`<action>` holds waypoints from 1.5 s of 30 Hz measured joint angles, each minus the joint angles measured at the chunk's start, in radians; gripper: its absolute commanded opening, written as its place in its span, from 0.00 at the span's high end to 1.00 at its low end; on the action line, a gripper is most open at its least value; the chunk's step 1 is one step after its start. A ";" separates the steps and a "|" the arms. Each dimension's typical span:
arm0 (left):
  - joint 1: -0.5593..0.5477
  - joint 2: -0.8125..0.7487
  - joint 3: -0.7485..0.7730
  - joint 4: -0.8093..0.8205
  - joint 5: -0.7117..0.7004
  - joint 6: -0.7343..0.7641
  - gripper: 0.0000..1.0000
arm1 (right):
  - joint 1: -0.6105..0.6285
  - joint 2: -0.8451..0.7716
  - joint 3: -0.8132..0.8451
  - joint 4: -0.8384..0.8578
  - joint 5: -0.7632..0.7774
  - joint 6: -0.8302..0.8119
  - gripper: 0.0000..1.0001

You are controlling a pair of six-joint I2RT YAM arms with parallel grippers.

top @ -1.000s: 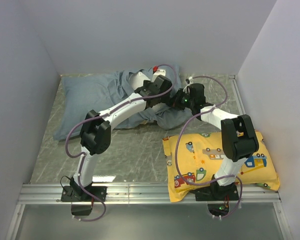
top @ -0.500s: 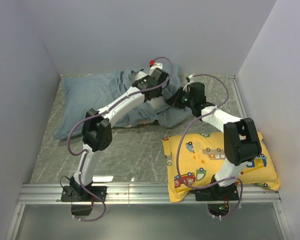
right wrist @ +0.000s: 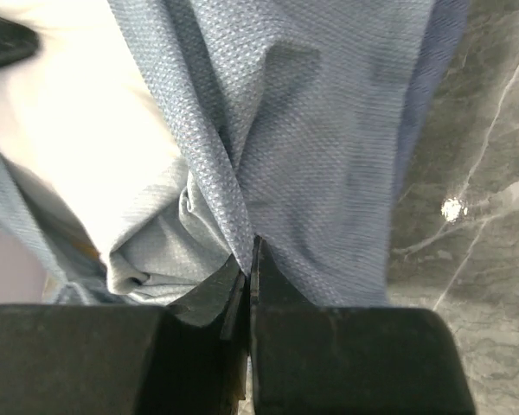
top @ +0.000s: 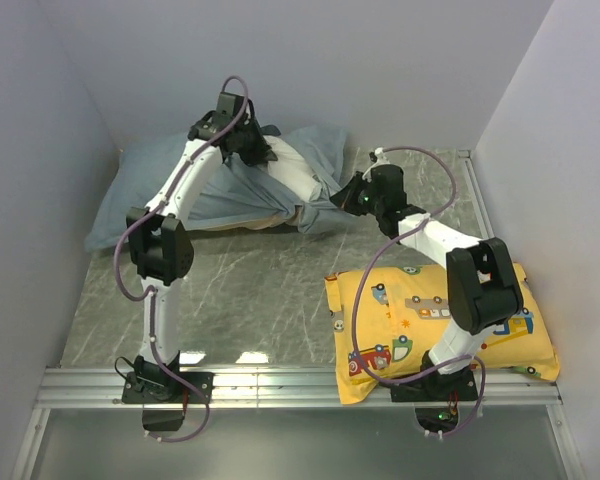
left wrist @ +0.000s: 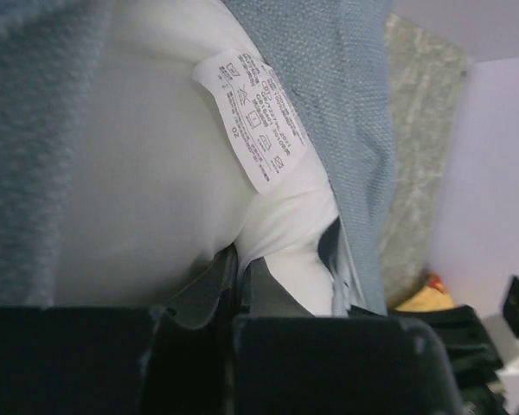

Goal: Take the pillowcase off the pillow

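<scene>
The blue-grey pillowcase (top: 180, 190) lies bunched at the back of the table. The white end of the pillow (top: 292, 176) sticks out of its opening. My left gripper (top: 268, 152) is at the back, shut on a fold of the white pillow (left wrist: 156, 173) just below its care label (left wrist: 255, 117); pillowcase cloth (left wrist: 355, 104) lies along the right of it. My right gripper (top: 342, 197) is shut on the pillowcase's edge to the right of the pillow. In the right wrist view its jaws pinch a ridge of pillowcase cloth (right wrist: 329, 130), with the white pillow (right wrist: 69, 130) at the left.
A yellow cartoon-vehicle print pillowcase (top: 440, 315) lies at the near right, under the right arm. Grey walls close in the marble table (top: 250, 290) at the back and both sides. A metal rail (top: 300, 385) runs along the near edge.
My left gripper shut on the pillow and swung back and to the left, drawing the pillow's white end out of the pillowcase. The right gripper stayed shut on the pillowcase, almost in place.
</scene>
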 measured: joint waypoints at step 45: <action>0.021 -0.298 -0.347 0.324 -0.007 -0.129 1.00 | 0.170 -0.321 0.089 -0.378 0.194 -0.085 0.26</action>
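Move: The left fingers already pinch the white pillow; its exposed part centres about 3 cm back, 5 cm right and 4 cm below them. The right fingers are shut on the pillowcase's hem, right at the hand point, with that exposed pillow some 7 cm ahead and 10 cm left. The yellow pillow's middle is about 31 cm back, 23 cm right and 12 cm below the right hand. Right lets go of the pillowcase and withdraws up and back; left lifts its pinched pillow about 8 cm. ##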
